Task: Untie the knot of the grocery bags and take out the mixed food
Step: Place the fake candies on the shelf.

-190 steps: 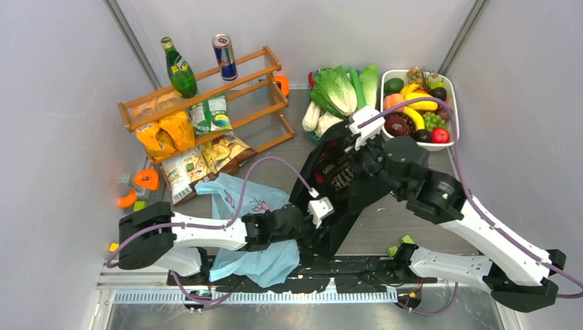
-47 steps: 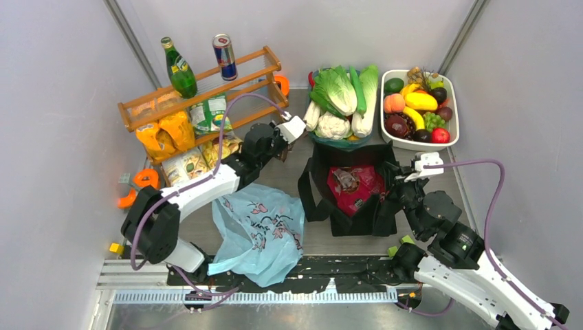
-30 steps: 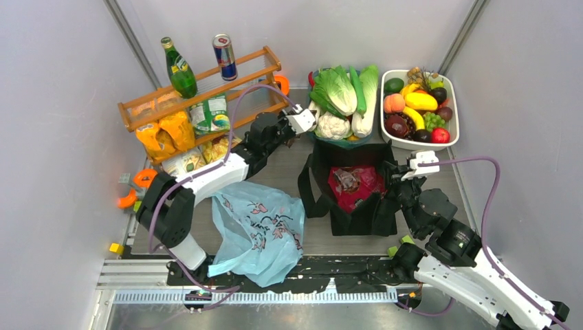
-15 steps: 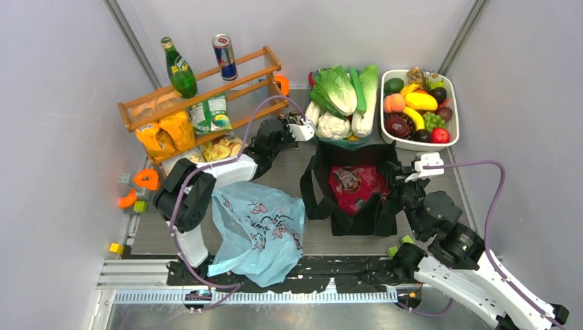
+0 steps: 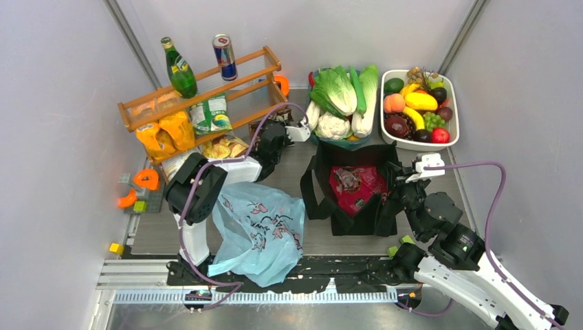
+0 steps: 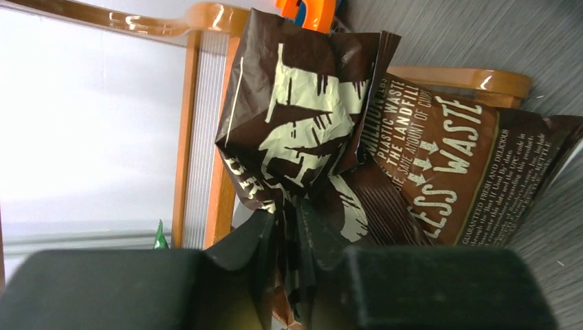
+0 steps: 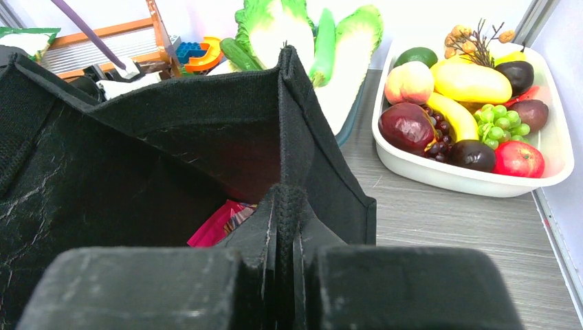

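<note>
The black tote [image 5: 317,180] stands open mid-table with a pink-red packet [image 5: 354,185] inside. My right gripper [image 5: 394,187] is shut on the tote's right rim strap [image 7: 283,206], holding that side up. My left gripper [image 5: 265,132] is at the right end of the wooden rack [image 5: 206,89]. In the left wrist view its fingers pinch the crumpled edge of a dark brown snack packet [image 6: 302,124]. A second brown packet [image 6: 447,179] lies just behind it. The light-blue plastic bag [image 5: 258,227] lies slumped at the front left. The knot is out of view.
A green bottle [image 5: 180,69] and a drink can [image 5: 225,57] stand on the rack, with crisp packs [image 5: 165,134] below. Leafy vegetables [image 5: 340,93] fill a bin behind the tote. A white fruit tray [image 5: 454,103] sits at the back right. Orange pieces [image 5: 146,179] lie at the left.
My left arm has folded back and carried the brown packet left and back to the rack's lower right end. The right arm has kept its hold on the tote.
</note>
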Tool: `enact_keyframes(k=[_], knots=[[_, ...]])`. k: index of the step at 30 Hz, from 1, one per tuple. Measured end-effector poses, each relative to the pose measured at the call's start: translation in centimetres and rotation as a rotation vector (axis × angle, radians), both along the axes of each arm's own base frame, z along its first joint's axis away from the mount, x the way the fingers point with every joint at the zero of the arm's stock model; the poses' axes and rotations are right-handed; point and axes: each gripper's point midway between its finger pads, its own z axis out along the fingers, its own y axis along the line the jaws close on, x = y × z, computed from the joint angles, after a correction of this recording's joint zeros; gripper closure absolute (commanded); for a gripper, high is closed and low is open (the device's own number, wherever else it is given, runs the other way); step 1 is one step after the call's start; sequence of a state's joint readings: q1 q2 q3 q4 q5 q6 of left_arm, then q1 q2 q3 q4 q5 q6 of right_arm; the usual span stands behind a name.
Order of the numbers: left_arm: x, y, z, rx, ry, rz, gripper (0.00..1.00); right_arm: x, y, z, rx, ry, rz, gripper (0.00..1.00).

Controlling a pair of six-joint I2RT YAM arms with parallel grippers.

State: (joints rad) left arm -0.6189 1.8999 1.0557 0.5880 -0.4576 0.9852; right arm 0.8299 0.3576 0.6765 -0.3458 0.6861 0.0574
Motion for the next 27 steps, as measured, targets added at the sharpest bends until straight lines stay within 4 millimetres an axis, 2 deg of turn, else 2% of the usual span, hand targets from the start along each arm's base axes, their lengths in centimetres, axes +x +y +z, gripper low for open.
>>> enact_keyframes(k=[2,7,11,16,21,24,27], knots=[[0.0,0.4,0.1,0.0,-0.004,0.025,0.61,0.0,0.0,0.0,0.0,0.0,0.0,0.95],[-0.3,0.6,0.3,-0.006,-0.012,0.05,0.47,0.0,0.0,0.0,0.0,0.0,0.0,0.95],[-0.9,-0.1,0.5,-0.005,-0.017,0.046,0.44,0.0,0.0,0.0,0.0,0.0,0.001,0.95],[-2.1,-1.0,2.0,-0.039,-0.04,0.03,0.42,0.0,0.1,-0.1,-0.001,0.001,0.002,0.95],[-4.5,-2.7,3.8,-0.132,-0.047,-0.02,0.38,0.0,0.1,-0.2,0.0,0.0,0.006,0.95],[-6.0,-4.4,4.3,-0.2,-0.015,-0.073,0.41,0.0,0.1,-0.1,0.001,-0.001,0.008,0.95],[-7.4,-5.8,4.0,-0.264,0.053,-0.118,0.43,0.0,0.1,-0.1,0.004,-0.003,0.007,0.95]])
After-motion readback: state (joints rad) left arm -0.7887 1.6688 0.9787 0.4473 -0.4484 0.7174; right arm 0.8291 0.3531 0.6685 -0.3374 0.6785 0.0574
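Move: The left hand has the brown candy bag between its barely parted fingers at the right end of the rack's bottom shelf; the bag's middle is about 2 cm ahead, 2 cm right and 4 cm below. From this hand the yellow chip bag lies some 9 cm back and 13 cm left, the vegetable tub about 22 cm right and 2 cm ahead, both some 7 cm lower. From the right hand the candy bag is roughly 21 cm ahead, 34 cm left and 19 cm below. The left fingers spread to a bit over half open and let go of the brown candy bag, the hand staying almost in place at the shelf's right end while they part. It then draws back some 7 cm towards the base, swinging about 6 cm right and rising about 4 cm away from the bag, while the wrist rolls some 15 degrees, its left side sinking, with the fingers kept open. ##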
